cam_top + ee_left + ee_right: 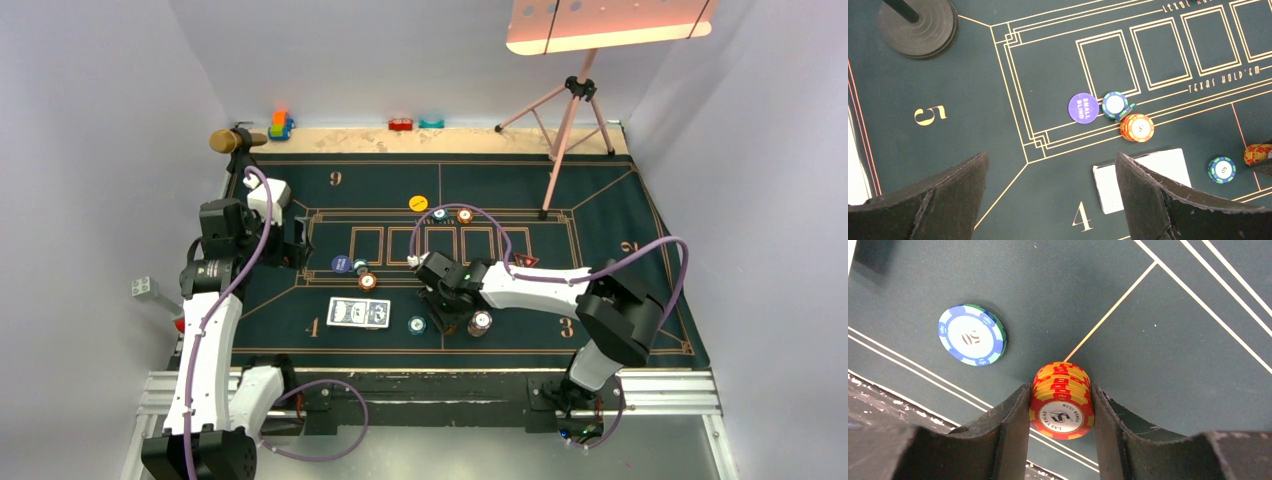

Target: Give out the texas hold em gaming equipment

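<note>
A stack of orange-red and yellow chips (pixel 1063 400) stands on the mat, and my right gripper (pixel 1062 407) is shut on it, one finger against each side. In the top view this stack (pixel 480 323) is near the mat's front edge. A blue-green chip (pixel 972 335) lies flat to its left. Blue-backed cards (pixel 358 312) lie by the number 4. My left gripper (pixel 1053 160) hangs open above the mat, holding nothing. Beyond it lie a purple small-blind disc (pixel 1083 107), a blue-green chip (pixel 1115 104) and an orange stack (pixel 1137 127). A yellow disc (pixel 418 203) and a red triangle (pixel 526 260) lie further back.
Two more chips (pixel 452 214) sit behind the card boxes on the dark green mat (pixel 600 200). A pink tripod (pixel 565 130) stands at the back right. Small toys (pixel 281 125) and a brown object (pixel 228 140) line the back edge.
</note>
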Robot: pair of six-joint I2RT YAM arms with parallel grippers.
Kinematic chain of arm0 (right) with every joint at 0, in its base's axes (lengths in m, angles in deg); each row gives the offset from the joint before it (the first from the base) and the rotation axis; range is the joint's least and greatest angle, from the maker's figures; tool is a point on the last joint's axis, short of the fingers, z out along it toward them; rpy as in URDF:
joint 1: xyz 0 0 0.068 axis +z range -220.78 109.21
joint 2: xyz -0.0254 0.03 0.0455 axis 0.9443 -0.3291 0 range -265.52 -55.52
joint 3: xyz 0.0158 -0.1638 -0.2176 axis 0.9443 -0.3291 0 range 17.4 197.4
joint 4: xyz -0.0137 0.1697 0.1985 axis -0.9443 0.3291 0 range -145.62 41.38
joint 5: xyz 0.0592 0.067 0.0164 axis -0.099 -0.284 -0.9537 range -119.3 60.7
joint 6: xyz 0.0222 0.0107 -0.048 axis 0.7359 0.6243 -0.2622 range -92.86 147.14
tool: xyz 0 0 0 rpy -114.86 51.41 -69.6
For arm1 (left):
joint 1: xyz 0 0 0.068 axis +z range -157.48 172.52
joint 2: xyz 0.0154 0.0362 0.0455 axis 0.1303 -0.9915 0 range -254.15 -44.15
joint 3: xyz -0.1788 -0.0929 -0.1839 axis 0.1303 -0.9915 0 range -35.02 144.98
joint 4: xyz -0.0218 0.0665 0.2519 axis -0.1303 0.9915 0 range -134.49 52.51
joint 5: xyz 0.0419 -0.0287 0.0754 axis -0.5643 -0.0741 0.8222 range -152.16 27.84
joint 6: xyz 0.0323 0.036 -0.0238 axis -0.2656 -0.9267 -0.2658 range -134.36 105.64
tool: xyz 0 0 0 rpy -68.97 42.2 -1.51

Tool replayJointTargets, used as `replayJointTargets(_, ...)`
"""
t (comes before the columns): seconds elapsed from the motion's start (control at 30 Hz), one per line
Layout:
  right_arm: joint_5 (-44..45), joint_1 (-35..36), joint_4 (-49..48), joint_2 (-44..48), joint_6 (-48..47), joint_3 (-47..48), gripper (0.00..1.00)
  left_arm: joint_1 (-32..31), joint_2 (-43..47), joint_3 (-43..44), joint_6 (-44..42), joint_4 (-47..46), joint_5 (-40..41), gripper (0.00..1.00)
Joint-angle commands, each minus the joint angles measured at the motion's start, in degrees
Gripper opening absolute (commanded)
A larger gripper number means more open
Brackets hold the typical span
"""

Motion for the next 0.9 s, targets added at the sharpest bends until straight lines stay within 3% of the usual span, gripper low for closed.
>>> replayJointTargets(0.0,1.3,0.2,1.5,3.9,0.5,2.1,0.21,0.5,0.7,-0.1,-0.7,-0.9,-0.7,1.00)
replayJointTargets(0.37,8.6,-2.8,9.0,9.5,1.8,8.6,0.12,0.5,0.6,-0.1,-0.8,-1.0,-0.7,1.00)
replayJointTargets(0.53,9.4,-14.1,9.7,15.4,4.6,4.3,0.03,0.5,0.8,-0.1,-0.8,-0.9,-0.9,1.00)
replayJointTargets(0.87,13.7,-33.4,9.7,22.7,9.4,-4.9,0.06,0.5,0.6,0.2,-0.7,-0.7,-1.1,1.00)
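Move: The right fingers are already closed on the top part of the orange chip stack. The small green-and-blue chip pile by the dealer button, where they are headed, lies about 17 cm right and 7 cm ahead, slightly lower. The red dealer button is 17 cm ahead and 17 cm right. The tall white chip stack is 7 cm right, the home green stack 7 cm left, both level. From the idle left hand, the aimed-at pile is some 48 cm right, 2 cm back and 19 cm below. Keep the right gripper's pinch on the orange chips and lift them straight up off the rest of their stack. Then, while still rising to about 9 cm, swing right some 15 cm and forward 10 cm, past the white stack, towards the green-and-blue pile near the dealer button. Turn the hand clockwise about 40 degrees on the way, let the fingers tilt forward, and begin to sink at the end. ##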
